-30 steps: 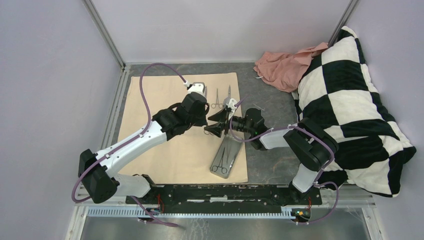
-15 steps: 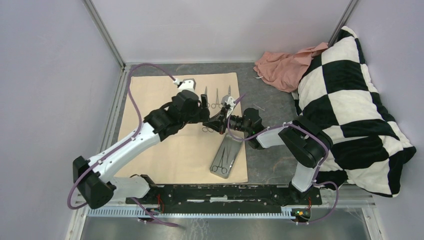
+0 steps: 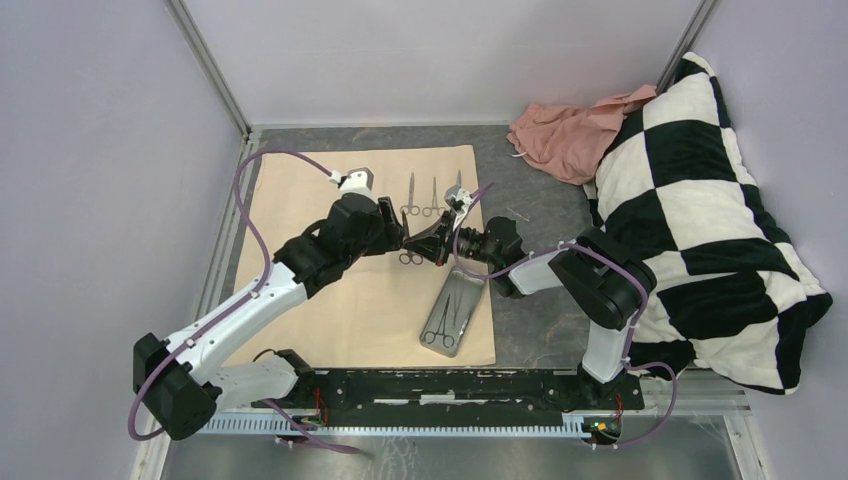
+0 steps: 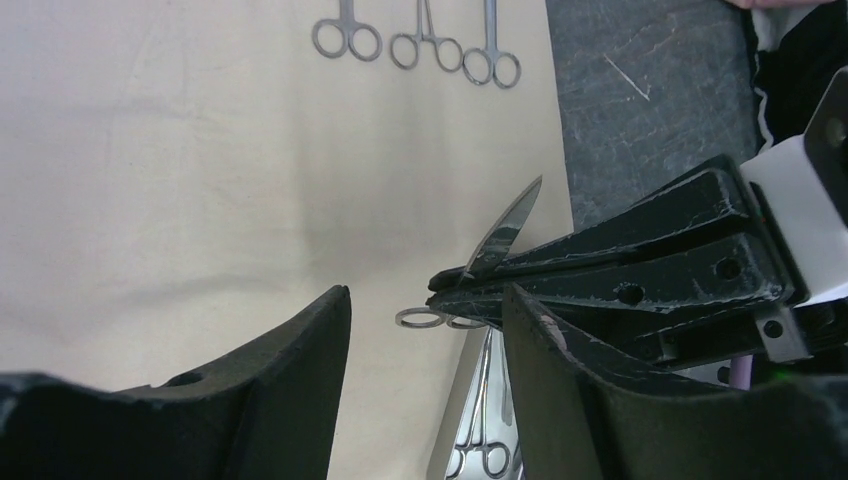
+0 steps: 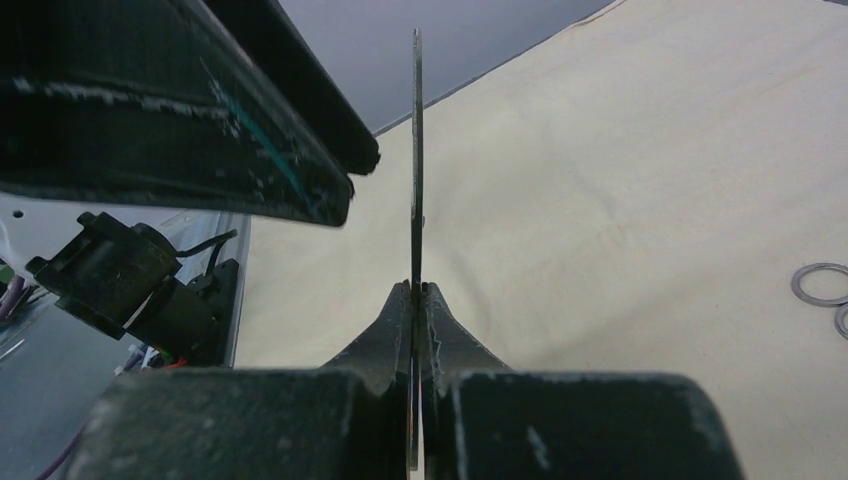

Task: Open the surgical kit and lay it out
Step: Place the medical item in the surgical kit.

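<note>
The surgical kit's beige cloth (image 3: 350, 290) lies flat on the table. On its near right part sits the steel tray (image 3: 452, 310) with instruments inside. Three scissor-handled instruments (image 3: 433, 197) lie side by side at the cloth's far edge, seen too in the left wrist view (image 4: 425, 45). My right gripper (image 3: 432, 247) is shut on a pair of scissors (image 4: 508, 228), the blade clamped edge-on between its jaws (image 5: 416, 150) and the finger rings (image 4: 422, 318) sticking out. My left gripper (image 3: 398, 237) stands open just left of those rings, with nothing between its fingers (image 4: 300, 370).
A black-and-white checkered pillow (image 3: 700, 200) fills the right side, with a crumpled pink cloth (image 3: 570, 130) at the back right. Dark grey table (image 3: 540, 210) shows right of the cloth. Metal frame posts (image 3: 210, 70) stand at the back corners.
My left gripper has opened, let go of the scissors and drawn back to the left. My right gripper has shut on the scissors.
</note>
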Tool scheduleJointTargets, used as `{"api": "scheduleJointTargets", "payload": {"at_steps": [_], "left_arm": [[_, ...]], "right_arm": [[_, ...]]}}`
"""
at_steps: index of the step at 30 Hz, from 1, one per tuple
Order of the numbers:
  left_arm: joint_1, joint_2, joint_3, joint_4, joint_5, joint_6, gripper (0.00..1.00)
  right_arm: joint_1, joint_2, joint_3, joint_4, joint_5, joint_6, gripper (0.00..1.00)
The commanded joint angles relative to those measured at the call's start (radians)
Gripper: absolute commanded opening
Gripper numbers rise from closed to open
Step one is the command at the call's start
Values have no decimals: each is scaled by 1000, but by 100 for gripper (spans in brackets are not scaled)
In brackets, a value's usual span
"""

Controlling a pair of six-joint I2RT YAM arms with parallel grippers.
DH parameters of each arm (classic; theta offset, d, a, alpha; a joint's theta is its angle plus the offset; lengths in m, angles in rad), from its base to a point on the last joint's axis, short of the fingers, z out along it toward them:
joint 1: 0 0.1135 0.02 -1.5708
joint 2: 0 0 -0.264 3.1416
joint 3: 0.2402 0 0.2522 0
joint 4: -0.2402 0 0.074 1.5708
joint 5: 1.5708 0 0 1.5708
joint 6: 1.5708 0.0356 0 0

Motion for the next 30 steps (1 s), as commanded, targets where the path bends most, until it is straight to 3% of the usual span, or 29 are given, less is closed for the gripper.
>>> {"api": "scheduleJointTargets", "payload": {"at_steps": [1, 22, 30], "left_arm": [[3, 21, -28, 135, 43, -28, 64], [-1, 134, -26, 238, 19, -15, 39], [-12, 159, -23, 238, 10, -9, 34]], "right_arm": [[1, 11, 43, 41, 45, 63, 0], [1, 18, 56, 9, 78, 88, 0], [2, 15, 56, 6, 80, 89, 0]]}}
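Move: The scissors are pinched in the right hand's shut fingers, blade up and rings down, at that hand's point. From the open left hand they lie about 4 cm to the right, 2 cm ahead and 4 cm lower. The tray is roughly 10 cm back and 12 cm right of the left hand, some 20 cm below; the nearest laid-out tool is about 15 cm ahead and 3 cm right, equally low. Keeping its pinch on the scissors, the right hand eases about 1.5 cm forward with a slight wrist turn of 5 degrees or so. The left hand goes right, forward and down in nearly equal parts, about 5 cm in all, bringing its fingertips either side of the scissors just above the right fingertips; its fingers narrow by nearly half but stay partly open. ##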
